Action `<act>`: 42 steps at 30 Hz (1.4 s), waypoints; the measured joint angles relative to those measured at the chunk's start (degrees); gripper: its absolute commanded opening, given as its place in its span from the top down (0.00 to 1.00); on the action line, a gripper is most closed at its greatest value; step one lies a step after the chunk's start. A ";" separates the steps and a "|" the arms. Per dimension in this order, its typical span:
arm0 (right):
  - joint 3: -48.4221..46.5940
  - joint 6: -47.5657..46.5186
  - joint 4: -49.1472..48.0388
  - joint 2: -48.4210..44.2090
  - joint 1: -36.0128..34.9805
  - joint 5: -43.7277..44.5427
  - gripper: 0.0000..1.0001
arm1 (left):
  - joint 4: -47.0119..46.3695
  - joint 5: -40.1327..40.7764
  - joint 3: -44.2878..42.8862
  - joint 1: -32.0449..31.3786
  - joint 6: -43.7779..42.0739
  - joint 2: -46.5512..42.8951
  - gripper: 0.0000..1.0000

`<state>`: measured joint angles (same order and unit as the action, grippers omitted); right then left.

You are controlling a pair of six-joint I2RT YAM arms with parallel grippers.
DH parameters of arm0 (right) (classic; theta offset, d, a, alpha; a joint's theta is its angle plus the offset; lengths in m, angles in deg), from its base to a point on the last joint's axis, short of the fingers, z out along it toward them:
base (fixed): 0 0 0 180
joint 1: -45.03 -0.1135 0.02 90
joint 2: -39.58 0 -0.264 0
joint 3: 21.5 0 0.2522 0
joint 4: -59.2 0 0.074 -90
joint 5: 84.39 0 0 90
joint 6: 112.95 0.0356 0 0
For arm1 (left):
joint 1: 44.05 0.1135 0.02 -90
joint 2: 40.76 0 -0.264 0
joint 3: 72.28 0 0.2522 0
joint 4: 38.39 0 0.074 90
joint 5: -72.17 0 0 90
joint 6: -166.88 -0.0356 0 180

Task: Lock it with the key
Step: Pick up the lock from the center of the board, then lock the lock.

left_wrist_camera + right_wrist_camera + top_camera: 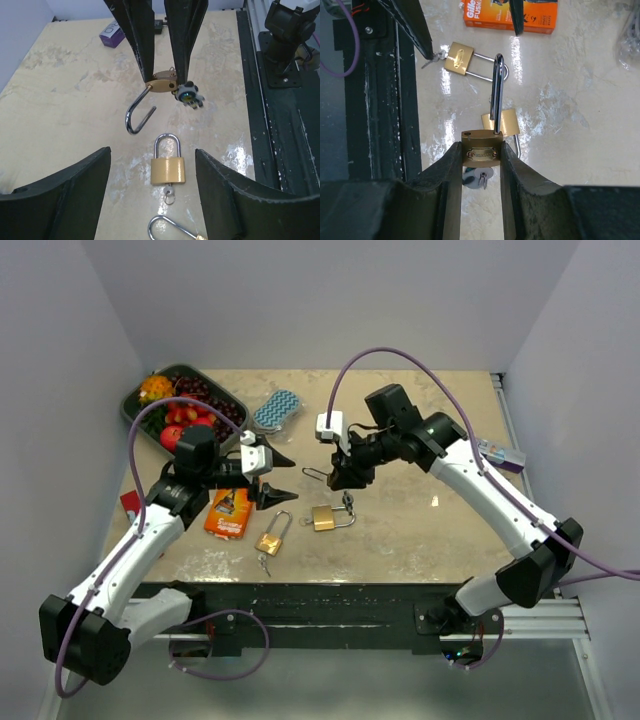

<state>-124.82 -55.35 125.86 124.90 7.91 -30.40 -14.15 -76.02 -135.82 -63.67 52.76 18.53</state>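
My right gripper (343,478) (481,150) is shut on the body of a brass padlock (481,148) (163,82) and holds it above the table. Its shackle (496,95) (137,118) is swung open, and a key (481,176) (189,95) sits in its keyhole. My left gripper (285,476) (152,195) is open just left of it, with nothing between its fingers. On the table below, a second padlock (322,517) (168,167) lies shut with a small key (170,192) in it. A third padlock (270,540) (460,59) lies nearer the front edge with its own key (264,565).
An orange razor box (228,512) (510,15) lies under the left arm. A dark tray of fruit (135,412) stands at the back left, with a blue patterned pouch (277,408) beside it. A small purple box (500,453) (111,34) sits at the right edge.
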 measured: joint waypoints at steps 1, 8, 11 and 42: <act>0.00 -0.02 0.00 -0.37 -0.22 0.00 1.00 | -1.09 0.20 0.11 -0.90 1.14 0.09 0.30; -0.24 -0.28 0.33 -0.76 -2.36 0.31 1.00 | -5.77 2.08 0.57 -4.31 4.66 0.15 0.40; -0.46 -0.37 0.33 -0.76 -3.43 0.52 1.00 | -7.06 2.62 0.63 -4.87 5.42 0.39 0.51; 6.40 10.47 -9.22 -6.91 3.41 -3.17 0.01 | -6.95 -3.87 -3.58 -2.25 14.36 4.90 1.00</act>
<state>-118.41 -44.88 116.64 117.99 11.32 -33.57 -21.10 -79.89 -139.41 -65.92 67.12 23.42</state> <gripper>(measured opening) 0.986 0.051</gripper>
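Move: The small lock, held by its body in the right fingers with the shackle reaching left, is about 7 cm right of the left hand's open fingers, 1 cm ahead and level. From the right hand, the left gripper is roughly 9 cm to the left at the same height. On the table about 22 cm below, a large padlock lies 4 cm ahead and 8 cm right of the left hand; another padlock lies 4 cm left, straight-ahead distance nil. The small lock changes hands in mid-air: the right hand carries it back and left some 3 cm while the left goes about 3 cm right, shutting its fingers on the shackle. The right fingers then spread wide, let go of the body and draw off about 4 cm to the right and forward, rising slightly; the left keeps its pinch, tips its wrist some 10 degrees and lifts a little. ##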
